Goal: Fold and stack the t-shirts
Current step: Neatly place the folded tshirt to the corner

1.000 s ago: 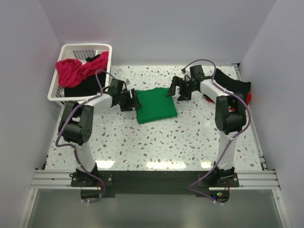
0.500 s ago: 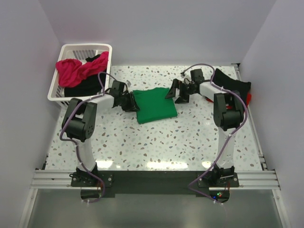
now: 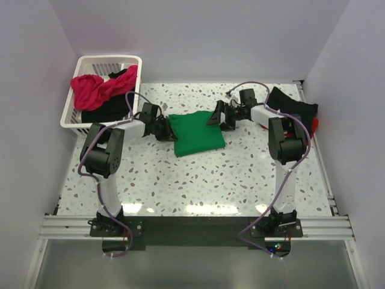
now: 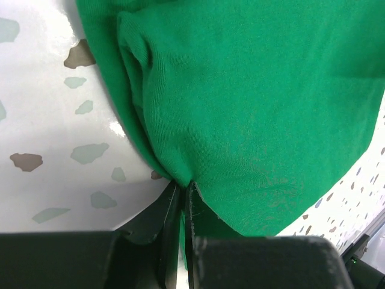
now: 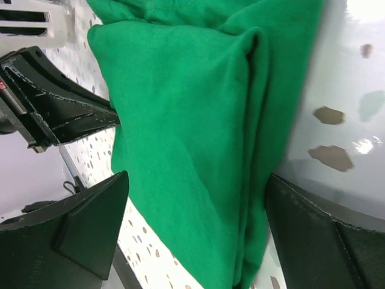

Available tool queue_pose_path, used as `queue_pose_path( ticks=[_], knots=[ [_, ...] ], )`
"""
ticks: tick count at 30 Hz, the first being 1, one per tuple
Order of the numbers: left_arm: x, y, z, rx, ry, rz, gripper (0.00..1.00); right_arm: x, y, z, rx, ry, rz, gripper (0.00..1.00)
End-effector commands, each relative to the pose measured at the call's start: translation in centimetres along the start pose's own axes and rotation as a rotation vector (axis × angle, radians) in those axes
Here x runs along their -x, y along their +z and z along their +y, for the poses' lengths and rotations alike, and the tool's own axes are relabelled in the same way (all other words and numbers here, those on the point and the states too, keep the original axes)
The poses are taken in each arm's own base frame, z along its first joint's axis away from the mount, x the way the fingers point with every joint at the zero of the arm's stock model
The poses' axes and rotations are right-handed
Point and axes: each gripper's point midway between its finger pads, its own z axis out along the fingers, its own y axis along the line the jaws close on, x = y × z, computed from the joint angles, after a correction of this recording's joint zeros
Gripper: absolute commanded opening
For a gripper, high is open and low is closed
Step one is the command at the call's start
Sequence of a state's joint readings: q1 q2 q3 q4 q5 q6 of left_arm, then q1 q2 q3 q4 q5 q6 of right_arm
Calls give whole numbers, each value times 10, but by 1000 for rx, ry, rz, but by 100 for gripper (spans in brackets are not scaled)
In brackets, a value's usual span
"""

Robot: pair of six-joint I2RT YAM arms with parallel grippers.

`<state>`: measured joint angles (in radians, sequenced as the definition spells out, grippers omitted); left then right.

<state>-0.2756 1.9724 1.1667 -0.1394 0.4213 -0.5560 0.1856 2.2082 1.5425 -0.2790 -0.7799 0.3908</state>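
Note:
A folded bright green t-shirt lies flat on the speckled table between both arms. My left gripper is at its left edge. In the left wrist view the jaws are shut, with a fold of the green t-shirt pinched between them. My right gripper sits at the shirt's right edge. It stands open, and in the right wrist view its fingers straddle the layered edge of the green t-shirt without closing on it.
A white slatted basket at the back left holds a magenta-pink shirt and a black one. Another black shirt with a bit of red cloth lies at the right edge. The left gripper shows in the right wrist view.
My left gripper has closed onto the green shirt's left edge. The right gripper has stayed at the shirt's right edge, still open.

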Motion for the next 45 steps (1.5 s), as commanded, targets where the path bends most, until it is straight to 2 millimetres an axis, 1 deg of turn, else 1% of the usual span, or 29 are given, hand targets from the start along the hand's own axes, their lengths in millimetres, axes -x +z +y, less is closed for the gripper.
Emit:
queue_pose_path(
  ticks=[1,7,9,10,13,14,15,16,17,18,19,20,22,23,24,25,27,28,31,33,34,35,36,37,38,39,40,42,45],
  knots=[
    [-17,13,20,44,7,52,8,-52,33,-38,-107,48,135,95],
    [-17,15,18,33,-3,51,7,-60,43,-33,-109,30,165,86],
    [-16,15,17,29,-5,50,7,-62,44,-32,-104,31,174,76],
    [-16,15,17,28,-6,49,8,-63,44,-32,-105,34,175,66],
    [-15,14,16,25,-4,46,14,-58,42,-32,-119,29,164,45],
    [-13,13,14,22,-2,43,19,-55,40,-29,-123,29,162,31],
    [-12,11,12,21,0,39,32,-52,39,-28,-131,20,155,24],
    [-10,9,11,23,2,33,36,-48,37,-26,-137,14,150,11],
    [-9,8,10,23,3,30,43,-41,33,-23,-146,7,141,5],
    [-5,3,6,18,9,17,45,-36,30,-26,-175,-10,129,0],
    [-3,1,4,18,12,10,48,-33,25,-24,-191,-12,129,0],
    [-1,-2,1,14,18,4,52,-21,21,-20,-199,-30,109,0],
    [4,-10,-4,13,28,-12,54,-14,8,-25,-242,-35,109,0],
    [6,-14,-6,13,32,-16,55,-1,2,-22,-254,-49,89,0],
    [10,-19,-10,10,41,-32,55,4,-5,-23,-264,-64,89,0],
    [8,-21,-9,17,39,-28,56,6,-15,-30,-291,-41,95,0],
    [9,-27,-12,15,49,-38,56,22,-29,-30,-311,-60,74,0],
    [7,-29,-11,19,50,-34,56,24,-41,-37,-327,-28,81,0],
    [5,-35,-10,26,53,-45,56,50,-73,-44,-352,-10,31,0],
    [2,-36,-9,28,52,-43,56,60,-90,-53,-386,-1,13,0],
    [-2,-36,-6,32,48,-38,56,60,-105,-62,-415,29,15,0],
    [-4,-37,-6,31,47,-36,56,73,-118,-64,-450,15,-14,0],
    [-5,-37,-6,31,47,-36,56,76,-124,-68,-467,6,-14,0],
    [-9,-37,-3,34,43,-30,56,76,-141,-80,-499,37,-16,0],
    [-10,-37,-3,33,43,-29,56,86,-152,-81,-531,25,-43,0],
    [-11,-38,-3,33,41,-29,56,89,-162,-90,-552,32,-50,0],
    [-15,-37,-1,36,38,-23,56,95,-172,-88,-564,27,-65,0],
    [-16,-38,0,35,36,-26,56,100,-188,-97,-601,38,-86,0],
    [-21,-39,2,39,33,-18,56,110,-211,-101,-642,48,-132,0]
  ],
)
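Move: The folded t-shirt's middle lies about 8 cm left of the right hand, some 3 cm back and 3 cm below. For the left hand, already pinching its left edge, that middle is roughly 9 cm right, 2 cm ahead and 1 cm lower. The black t-shirt, on the red one, is about 28 cm right of the right hand and 5 cm ahead; the red one's middle is some 29 cm right, 2 cm ahead. Right fingers shut on the t-shirt's right edge, left lets go, right carries it 22 cm right, forward and up. ##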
